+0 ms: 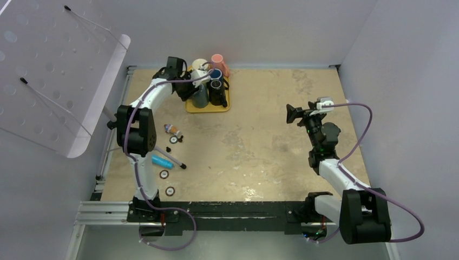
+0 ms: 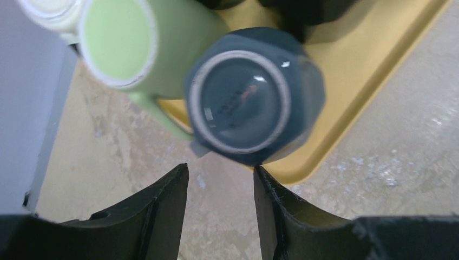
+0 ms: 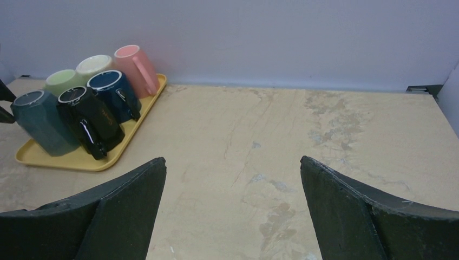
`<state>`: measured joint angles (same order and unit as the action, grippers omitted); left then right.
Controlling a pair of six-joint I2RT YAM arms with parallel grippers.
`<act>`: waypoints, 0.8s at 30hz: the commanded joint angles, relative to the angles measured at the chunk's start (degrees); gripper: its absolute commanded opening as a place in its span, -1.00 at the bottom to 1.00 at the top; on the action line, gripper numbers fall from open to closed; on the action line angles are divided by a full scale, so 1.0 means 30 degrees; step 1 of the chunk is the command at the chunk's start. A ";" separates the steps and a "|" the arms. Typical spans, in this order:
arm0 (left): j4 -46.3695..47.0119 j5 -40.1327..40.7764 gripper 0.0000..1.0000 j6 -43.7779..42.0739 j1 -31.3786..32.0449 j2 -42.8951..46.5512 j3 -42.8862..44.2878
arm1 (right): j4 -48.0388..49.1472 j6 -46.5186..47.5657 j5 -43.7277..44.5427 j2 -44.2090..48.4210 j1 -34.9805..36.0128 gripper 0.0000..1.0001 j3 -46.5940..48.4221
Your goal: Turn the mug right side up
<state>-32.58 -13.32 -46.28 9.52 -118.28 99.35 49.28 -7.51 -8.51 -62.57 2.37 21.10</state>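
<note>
Several mugs stand base-up on a yellow tray [image 1: 209, 109] at the back left. The nearest to my left gripper is a dark teal faceted mug [image 2: 251, 97], tilted, its ringed base facing the left wrist camera; it also shows as the teal mug [image 3: 40, 123] at the tray's left end. My left gripper [image 2: 221, 168] is open just short of it, bare table between the fingers, the right fingertip [image 2: 261, 174] at the mug's lower edge. A green mug [image 2: 135, 38] leans beside it. My right gripper [image 3: 233, 160] hangs wide open over bare table, far to the right.
A black mug [image 3: 89, 116], a navy mug [image 3: 113, 92], a pink mug [image 3: 136, 65] and a cream mug [image 3: 93, 64] share the tray. Small items lie near the left arm: a blue tube [image 1: 161, 161] and round discs [image 1: 164, 174]. A clear perforated panel [image 1: 54, 70] overhangs the left side.
</note>
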 commanded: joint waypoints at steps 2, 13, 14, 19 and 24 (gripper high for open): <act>-0.2005 -0.3560 0.04 -0.1670 0.0240 0.2075 -0.1272 | 0.0532 -0.0080 -0.0439 -0.0282 0.0059 0.97 0.0787; -0.1951 -0.3934 0.29 0.0728 0.0547 0.3337 -0.0269 | 0.0339 -0.0210 -0.0494 -0.0635 0.0061 0.97 0.0964; -0.2219 -0.3407 0.41 0.1622 0.0548 0.2740 0.0876 | 0.0201 -0.0217 -0.0527 -0.0706 0.0063 0.97 0.1052; -0.5358 -0.2288 1.00 0.5046 0.0670 -0.0464 0.5805 | -0.0185 -0.0292 -0.0298 -0.0742 0.0060 0.97 0.1228; -0.4602 0.0210 1.00 0.6403 0.1138 -0.1498 0.6064 | -0.0194 -0.0296 -0.0105 -0.0746 0.0077 0.97 0.1227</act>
<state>-44.62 -18.90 -33.50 11.64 -119.46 115.94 47.64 -7.88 -8.73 -64.97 2.37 22.52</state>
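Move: The upside-down blue-grey mug stands just beside the left fingers, about 2 cm ahead and 4 cm to their right, its middle some 3 cm lower. The black mug is roughly 9 cm to the right of it, the green mug about 8 cm beyond it, and the dark blue mug diagonally behind. From the right hand the blue-grey mug lies some 45 cm left, 15 cm ahead and 14 cm below. Left hand backs off about 7 cm, then rises and returns forward above the blue-grey mug, fingers opening wide. ##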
